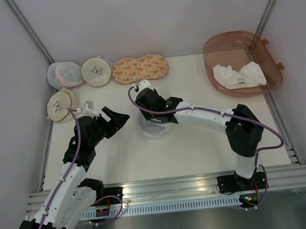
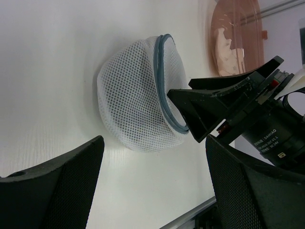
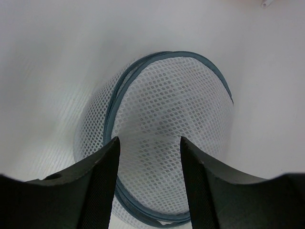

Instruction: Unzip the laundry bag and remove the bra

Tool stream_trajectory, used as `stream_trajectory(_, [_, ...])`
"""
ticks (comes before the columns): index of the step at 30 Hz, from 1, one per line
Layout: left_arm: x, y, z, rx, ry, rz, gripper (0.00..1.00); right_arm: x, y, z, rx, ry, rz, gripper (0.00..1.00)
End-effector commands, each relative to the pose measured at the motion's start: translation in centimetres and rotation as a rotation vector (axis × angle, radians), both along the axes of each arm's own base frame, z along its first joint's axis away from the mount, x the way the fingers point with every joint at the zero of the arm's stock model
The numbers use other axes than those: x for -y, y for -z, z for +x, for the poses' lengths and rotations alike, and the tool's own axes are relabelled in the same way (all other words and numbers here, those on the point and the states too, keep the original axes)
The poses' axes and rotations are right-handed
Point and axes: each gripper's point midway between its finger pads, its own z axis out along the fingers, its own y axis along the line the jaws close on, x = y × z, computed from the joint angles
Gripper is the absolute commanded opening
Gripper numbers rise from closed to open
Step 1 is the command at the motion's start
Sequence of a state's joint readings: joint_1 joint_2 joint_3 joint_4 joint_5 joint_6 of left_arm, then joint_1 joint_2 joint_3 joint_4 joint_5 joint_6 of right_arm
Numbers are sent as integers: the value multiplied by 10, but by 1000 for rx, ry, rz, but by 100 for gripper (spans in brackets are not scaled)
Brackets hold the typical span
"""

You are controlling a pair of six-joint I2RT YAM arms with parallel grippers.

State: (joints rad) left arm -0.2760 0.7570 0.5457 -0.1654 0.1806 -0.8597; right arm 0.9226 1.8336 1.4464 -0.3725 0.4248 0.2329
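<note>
The laundry bag (image 1: 154,129), a round white mesh dome with a grey-blue zipper rim, rests mid-table. It shows close up in the left wrist view (image 2: 136,102) and the right wrist view (image 3: 171,124). My right gripper (image 1: 162,120) hangs right over its top, jaws part-way apart with only mesh showing between the fingertips (image 3: 149,140), gripping nothing. My left gripper (image 1: 116,118) stands open just left of the bag, with bare table between its fingers (image 2: 152,157). The zipper rim looks closed where it shows. No bra is visible.
A pink translucent tub (image 1: 239,48) at the back right holds a white cloth (image 1: 239,75). Along the back left lie two cream round pouches (image 1: 96,71) (image 1: 62,106), a white mesh pouch with pink trim (image 1: 64,74) and a carrot-print pouch (image 1: 140,68). A metal rail (image 1: 171,186) borders the near edge.
</note>
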Motion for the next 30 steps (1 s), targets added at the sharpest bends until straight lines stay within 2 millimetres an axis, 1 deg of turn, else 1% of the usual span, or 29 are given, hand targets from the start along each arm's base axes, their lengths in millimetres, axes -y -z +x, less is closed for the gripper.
stream_trajectory(1, [-2, -2, 0, -3, -25, -19, 90, -8, -22, 6, 38, 11, 69, 59])
stream_trajectory(2, [-2, -2, 0, -2, -24, -20, 90, -8, -22, 4, 37, 8, 73, 59])
stream_trajectory(3, [-2, -1, 0, -5, -24, -21, 90, -8, -28, 3, 43, 7, 83, 59])
stream_trajectory(5, [-3, -1, -1, -5, -26, -21, 90, -7, -31, 0, 43, -4, 96, 59])
stream_trajectory(6, [-2, -2, -1, -4, -24, -21, 90, -9, -40, -2, 49, -18, 125, 59])
stream_trajectory(7, [-2, -2, 0, -2, -24, -21, 90, -10, -42, -4, 47, -30, 136, 59])
stream_trajectory(9, [-2, -2, 0, -6, -26, -21, 90, -13, -45, -6, 45, -46, 152, 57])
stream_trajectory(11, [-2, -1, 1, -11, -27, -21, 90, -13, -42, -5, 42, -44, 145, 57])
stream_trajectory(12, [-2, -1, 1, -9, -27, -22, 90, -14, -35, -5, 30, -45, 131, 56])
stream_trajectory(15, [-2, -1, 0, -7, -25, -21, 90, -15, -23, -4, 10, -44, 108, 54])
stream_trajectory(22, [-2, -1, 0, -8, -24, -20, 90, -20, -6, -4, -17, -53, 91, 52])
stream_trajectory(25, [-2, 0, 0, -10, -24, -19, 90, -19, 3, -2, -28, -46, 78, 50])
stream_trajectory(28, [-2, 1, 0, -13, -24, -18, 90, -19, 17, -2, -51, -42, 57, 46])
stream_trajectory(29, [-2, 1, -1, -12, -22, -18, 90, -18, 22, -2, -60, -36, 51, 35])
stream_trajectory(30, [-2, 1, 0, -12, -24, -18, 90, -18, 25, -3, -66, -37, 49, 28])
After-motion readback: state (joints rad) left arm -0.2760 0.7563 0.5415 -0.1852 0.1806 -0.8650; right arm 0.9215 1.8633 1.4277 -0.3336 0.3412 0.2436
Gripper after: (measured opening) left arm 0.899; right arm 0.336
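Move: The right hand, fingers pointing forward and steeply down, is over the laundry bag. The bag's middle lies roughly 3 cm ahead, 2 cm to the right and 6 cm below. The orange patterned pad is about 25 cm ahead and 2 cm left of this hand, the round white bag 25 cm ahead and 20 cm left. From the left hand, the laundry bag lies some 8 cm ahead, 13 cm right and 12 cm below. The right hand lifts 2 cm, then sinks about 4 cm towards the laundry bag's zipped side, fingers closing partway. ##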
